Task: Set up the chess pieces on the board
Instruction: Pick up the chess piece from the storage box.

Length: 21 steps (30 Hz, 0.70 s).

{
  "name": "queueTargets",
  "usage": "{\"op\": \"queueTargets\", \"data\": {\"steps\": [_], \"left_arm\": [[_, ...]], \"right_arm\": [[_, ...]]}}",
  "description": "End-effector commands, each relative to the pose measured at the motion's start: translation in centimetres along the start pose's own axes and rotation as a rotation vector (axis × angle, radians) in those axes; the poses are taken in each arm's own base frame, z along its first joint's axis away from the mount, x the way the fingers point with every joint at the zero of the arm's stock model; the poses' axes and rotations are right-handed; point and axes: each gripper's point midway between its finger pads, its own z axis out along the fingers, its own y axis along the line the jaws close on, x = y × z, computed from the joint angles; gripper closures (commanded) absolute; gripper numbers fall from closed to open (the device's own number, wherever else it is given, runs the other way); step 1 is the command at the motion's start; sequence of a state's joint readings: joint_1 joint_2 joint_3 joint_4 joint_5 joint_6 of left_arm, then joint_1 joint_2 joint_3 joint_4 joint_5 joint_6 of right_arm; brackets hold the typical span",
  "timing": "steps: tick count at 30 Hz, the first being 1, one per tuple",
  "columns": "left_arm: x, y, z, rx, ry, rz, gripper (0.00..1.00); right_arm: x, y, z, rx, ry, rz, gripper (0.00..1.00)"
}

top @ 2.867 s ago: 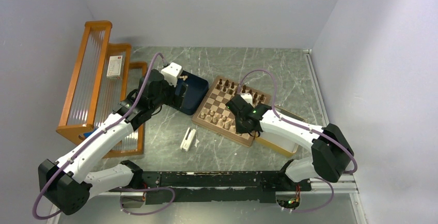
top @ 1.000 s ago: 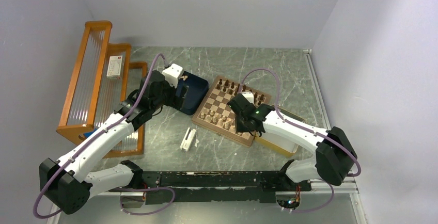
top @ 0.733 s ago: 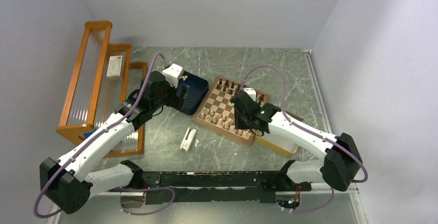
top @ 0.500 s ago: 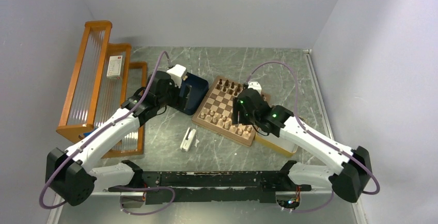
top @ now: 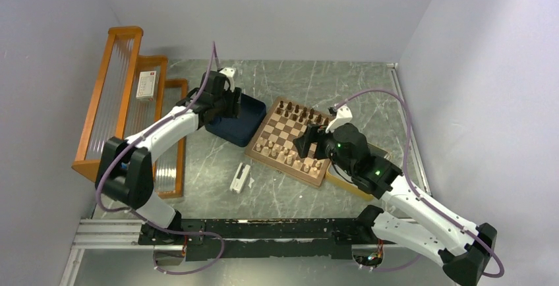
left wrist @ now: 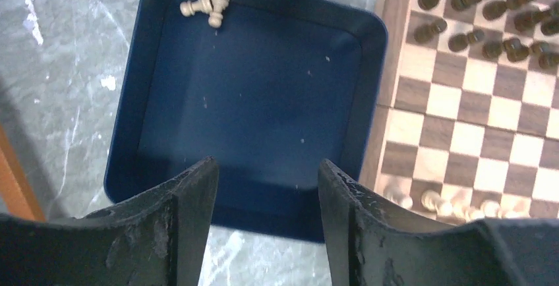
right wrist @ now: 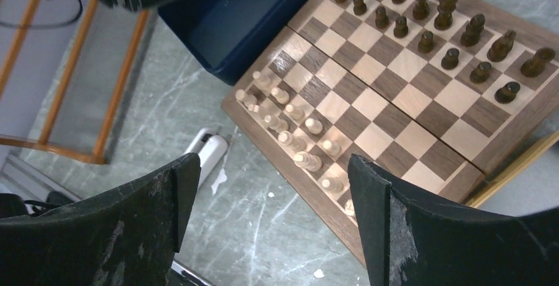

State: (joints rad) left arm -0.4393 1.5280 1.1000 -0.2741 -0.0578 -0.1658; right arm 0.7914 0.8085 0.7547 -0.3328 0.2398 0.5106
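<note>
The board lies mid-table, with dark chess pieces lined along its far edge and pale chess pieces along its near edge. Two more pale pieces lie tipped over in a far corner of the dark blue tray. My left gripper hovers open and empty above the tray. My right gripper hangs open and empty above the board. The dark rows stand at the far side.
An orange slatted rack fills the left side. A small white object lies on the table in front of the board. A pale yellow-rimmed tray sits at the board's right, partly under my right arm.
My right gripper opened and rose off the board's near right part, the arm swinging back. My left arm shifted toward the far side of the blue tray, its jaws narrowing somewhat.
</note>
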Motion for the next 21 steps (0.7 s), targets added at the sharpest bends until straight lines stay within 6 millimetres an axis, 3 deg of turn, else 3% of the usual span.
{"op": "queueTargets", "data": {"steps": [1,6,11,21], "left_arm": [[-3.9,-1.4,2.0,0.068,-0.094,-0.055,0.40],[-4.5,0.5,5.8,0.005,-0.107,-0.038,0.52],[-3.3,2.5,9.3,-0.060,-0.068,-0.012,0.64],[-2.3,3.8,12.6,-0.049,-0.086,0.015,0.69]], "right_arm": [[-0.3,-0.3,0.3,-0.004,-0.041,-0.020,0.13],[0.4,-0.7,0.5,0.005,-0.026,-0.044,0.13],[0.4,-0.9,0.2,0.014,-0.021,-0.052,0.13],[-0.5,-1.1,-0.7,0.029,-0.032,-0.071,0.13]]}}
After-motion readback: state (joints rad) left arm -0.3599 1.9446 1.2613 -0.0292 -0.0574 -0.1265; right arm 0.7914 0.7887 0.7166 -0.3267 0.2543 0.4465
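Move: The nearer of the two light chess pieces left in the storage box lies about 14 cm ahead of the left hand, 2 cm to its right and some 11 cm below. The other lies beside it, about 2 cm farther left. The box's middle is around 6 cm ahead and 1 cm right of the hand; the board's middle is about 5 cm back and 24 cm right. From the right hand, that nearer piece is roughly 28 cm ahead, 24 cm left and 20 cm lower. Towards the two light pieces in the far left corner of the storage box, the left hand reaches forward about 9 cm and sinks some 8 cm, mostly forward at first and then steeper down into the box. On the way its fingers close to about half their starting gap; the wrist hardly turns, and the hand slows at the end, still short of the pieces. ##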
